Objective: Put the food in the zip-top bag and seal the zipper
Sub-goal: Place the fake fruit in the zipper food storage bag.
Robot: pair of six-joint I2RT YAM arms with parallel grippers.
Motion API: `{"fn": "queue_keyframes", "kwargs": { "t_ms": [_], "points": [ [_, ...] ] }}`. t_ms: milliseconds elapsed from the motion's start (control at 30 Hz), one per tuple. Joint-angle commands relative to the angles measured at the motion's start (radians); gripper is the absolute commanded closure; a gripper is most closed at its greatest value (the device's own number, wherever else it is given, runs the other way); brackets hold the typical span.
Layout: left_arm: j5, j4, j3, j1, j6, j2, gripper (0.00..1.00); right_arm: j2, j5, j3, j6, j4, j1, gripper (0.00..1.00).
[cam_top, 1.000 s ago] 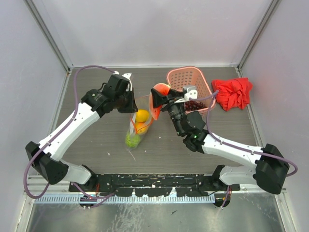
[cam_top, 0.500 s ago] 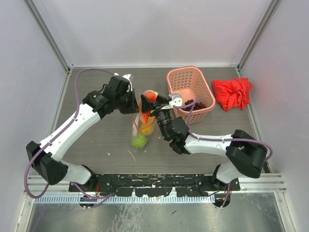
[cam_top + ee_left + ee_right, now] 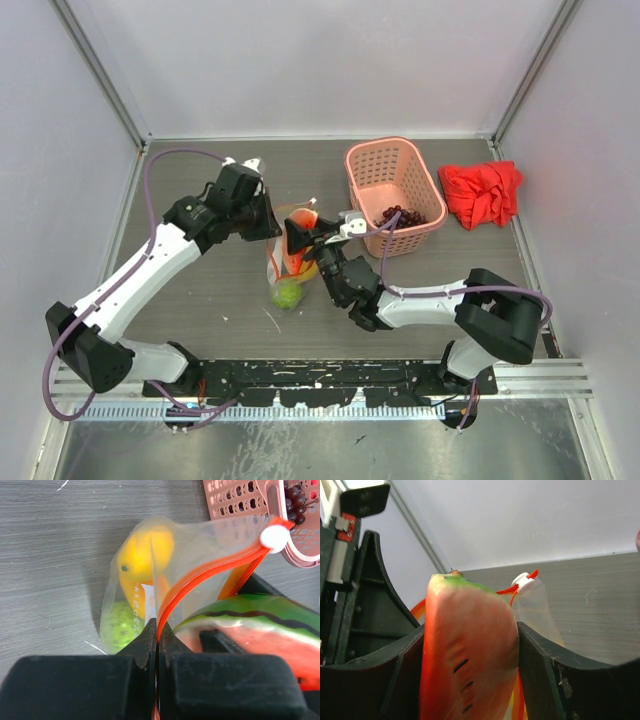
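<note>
The clear zip-top bag [image 3: 281, 268] hangs upright at mid-table. My left gripper [image 3: 158, 630] is shut on its orange-red zipper [image 3: 210, 569] and holds the mouth open, with the white slider [image 3: 272, 536] at the far end. Inside the bag are a yellow piece [image 3: 145, 550], an orange piece [image 3: 128, 592] and a lime-green ball [image 3: 288, 293]. My right gripper [image 3: 470, 645] holds a toy watermelon slice [image 3: 297, 249], right at the bag's mouth. The purple grape bunch [image 3: 401, 216] lies in the pink basket.
The pink lattice basket [image 3: 383, 162] stands just right of the bag, close to my right arm. A crumpled red cloth [image 3: 483, 192] lies at the far right. Grey walls close off the left, back and right sides of the table.
My right gripper has carried the watermelon slice leftward from beside the basket to the bag's mouth. The left gripper has kept its hold on the zipper, and the bag shifted slightly.
</note>
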Motion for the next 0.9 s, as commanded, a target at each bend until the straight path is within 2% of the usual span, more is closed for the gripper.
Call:
{"fn": "queue_keyframes", "kwargs": {
  "t_ms": [0,100,233,433,733,867],
  "points": [
    [-0.02,0.073,0.003,0.0,-0.01,-0.052,1.0,-0.023,0.003,0.005,0.09,-0.08,0.02,0.67],
    [-0.025,0.084,-0.008,0.0,-0.008,-0.053,1.0,-0.029,0.002,0.008,0.115,-0.127,0.02,0.63],
    [-0.013,0.086,-0.011,-0.001,0.001,-0.052,1.0,-0.033,0.002,0.022,0.151,-0.201,0.021,0.46],
    [-0.008,0.083,-0.026,-0.001,0.009,-0.083,1.0,-0.047,-0.006,0.091,0.194,-0.36,0.021,0.27],
    [-0.008,0.084,-0.053,0.0,0.021,-0.095,1.0,-0.095,0.009,0.17,0.25,-0.567,0.02,0.12],
    [-0.011,0.086,-0.061,-0.001,0.025,-0.094,1.0,-0.121,-0.023,0.187,0.249,-0.62,0.02,0.13]
  ]
}}
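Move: The right hand already holds the watermelon slice at its fingertips, with the bag's open mouth about 3 cm to the left, 1 cm ahead and 4 cm below. The zipper's white end is some 5 cm farther out and 3 cm right; the green fruit in the bag is roughly 15 cm below, 5 cm back and 2 cm left. For the left hand, shut on the rim, the mouth lies about 4 cm right and 1 cm ahead. Right hand lowers the watermelon about 5 cm into the bag's mouth, tipping down 15 degrees, then opens its fingers. ##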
